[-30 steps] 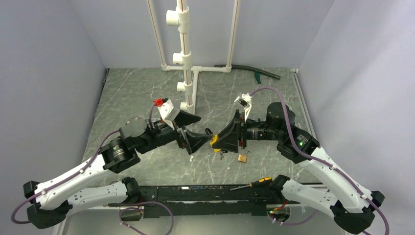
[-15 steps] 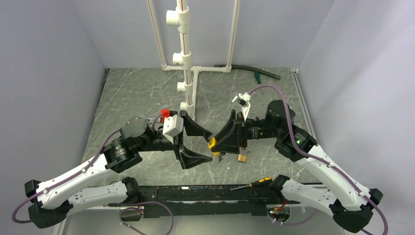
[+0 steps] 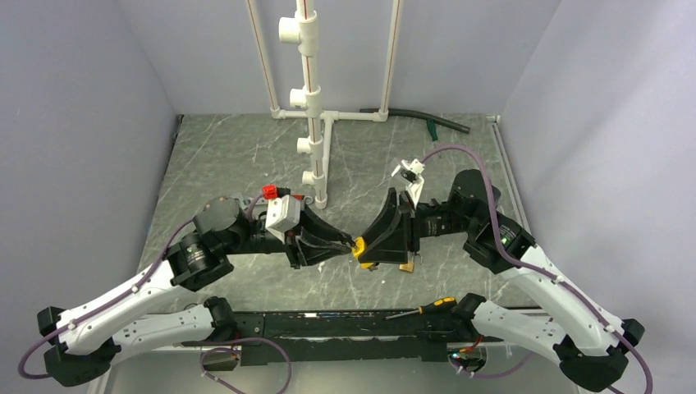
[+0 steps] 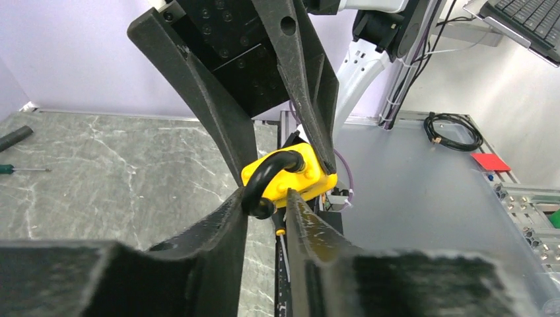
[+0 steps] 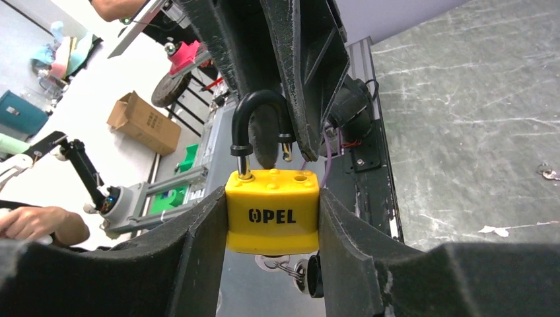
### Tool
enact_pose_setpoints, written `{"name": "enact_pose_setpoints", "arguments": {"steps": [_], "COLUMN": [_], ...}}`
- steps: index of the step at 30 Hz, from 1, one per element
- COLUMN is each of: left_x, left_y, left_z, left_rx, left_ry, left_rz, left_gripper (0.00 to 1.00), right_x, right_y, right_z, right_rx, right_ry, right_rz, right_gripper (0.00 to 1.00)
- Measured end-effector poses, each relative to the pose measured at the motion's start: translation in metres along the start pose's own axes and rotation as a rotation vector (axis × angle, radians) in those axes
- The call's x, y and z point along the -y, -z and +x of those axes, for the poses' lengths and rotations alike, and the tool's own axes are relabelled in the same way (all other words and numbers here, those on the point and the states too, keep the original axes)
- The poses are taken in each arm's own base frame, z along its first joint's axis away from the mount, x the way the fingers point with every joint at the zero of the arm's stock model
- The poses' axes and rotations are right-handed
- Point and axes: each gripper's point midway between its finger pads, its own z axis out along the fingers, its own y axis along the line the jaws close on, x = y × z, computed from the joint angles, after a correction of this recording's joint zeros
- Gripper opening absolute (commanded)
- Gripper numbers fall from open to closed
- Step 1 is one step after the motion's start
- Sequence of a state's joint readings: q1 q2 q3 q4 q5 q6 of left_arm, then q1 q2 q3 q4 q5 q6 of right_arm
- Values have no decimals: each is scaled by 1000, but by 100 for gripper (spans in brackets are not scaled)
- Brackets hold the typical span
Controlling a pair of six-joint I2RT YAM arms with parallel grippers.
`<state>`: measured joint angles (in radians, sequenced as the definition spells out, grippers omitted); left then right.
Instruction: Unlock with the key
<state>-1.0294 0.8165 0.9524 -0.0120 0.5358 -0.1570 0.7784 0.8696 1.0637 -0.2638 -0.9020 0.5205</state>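
Note:
My right gripper point(image 5: 272, 211) is shut on the yellow body of the padlock point(image 5: 272, 210), marked OPEL, and holds it above the table. The black shackle point(image 5: 259, 109) stands raised, with one leg out of its hole. A small silver key point(image 5: 272, 262) sits in the underside of the lock, with a ring and a second key hanging from it. My left gripper point(image 4: 264, 201) meets the lock from the other side, its jaws narrowed around the shackle point(image 4: 267, 181). In the top view both grippers, left point(image 3: 351, 243) and right point(image 3: 369, 249), join at the padlock point(image 3: 360, 247).
A small brass padlock point(image 3: 406, 265) lies on the table just under the right gripper. A black-and-yellow screwdriver point(image 3: 424, 309) lies at the near edge. A white pipe frame point(image 3: 312, 107) stands at the back, with a dark hose point(image 3: 427, 121) behind it.
My left gripper, wide open a second ago, swung right to the padlock and closed around its shackle. My right gripper kept hold of the lock and shifted only slightly.

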Motion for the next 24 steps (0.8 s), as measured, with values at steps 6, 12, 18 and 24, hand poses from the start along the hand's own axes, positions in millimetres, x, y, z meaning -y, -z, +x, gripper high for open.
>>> {"name": "enact_pose_setpoints", "arguments": {"steps": [6,12,18,24], "left_x": [-6,-20,-56,-90], "left_y": [3,5,6,7], "left_z": [-1,5,26,61], "left_rx": [4,-16,-69,-168], "left_ry": [12,47,122,205], "left_rz": [-45,-127,-311,-484], "left_gripper": [17,19,18,18], "right_x": [3,23,61,114], "right_y": [0,0,2,12], "right_z": [-3,-7,-8,5], "right_rx": [9,10,15,-15], "right_ry": [29,30,17,-22], "right_rz": [24,144,352,610], "right_gripper": [0,0,0,0]}}
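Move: The yellow padlock's black shackle, already sprung open, lies practically at the left hand point, between still-parted fingertips. The padlock body is about 4 cm to the right of the left hand and 1 cm back; the small brass padlock on the table is roughly 15 cm right, 8 cm ahead and 30 cm below. From the right hand, which keeps the yellow body in its pads, the shackle is some 4 cm to the left and 1 cm ahead. Close the left fingers until they pinch the open shackle, then carry it forward about 9 cm and down some 7 cm. Bring the right gripper along the same way, keeping its grip on the padlock body. As they travel, swing both hands' fingers forward, left counter-clockwise and right clockwise, some 25 to 30 degrees each, tipping them downward. ##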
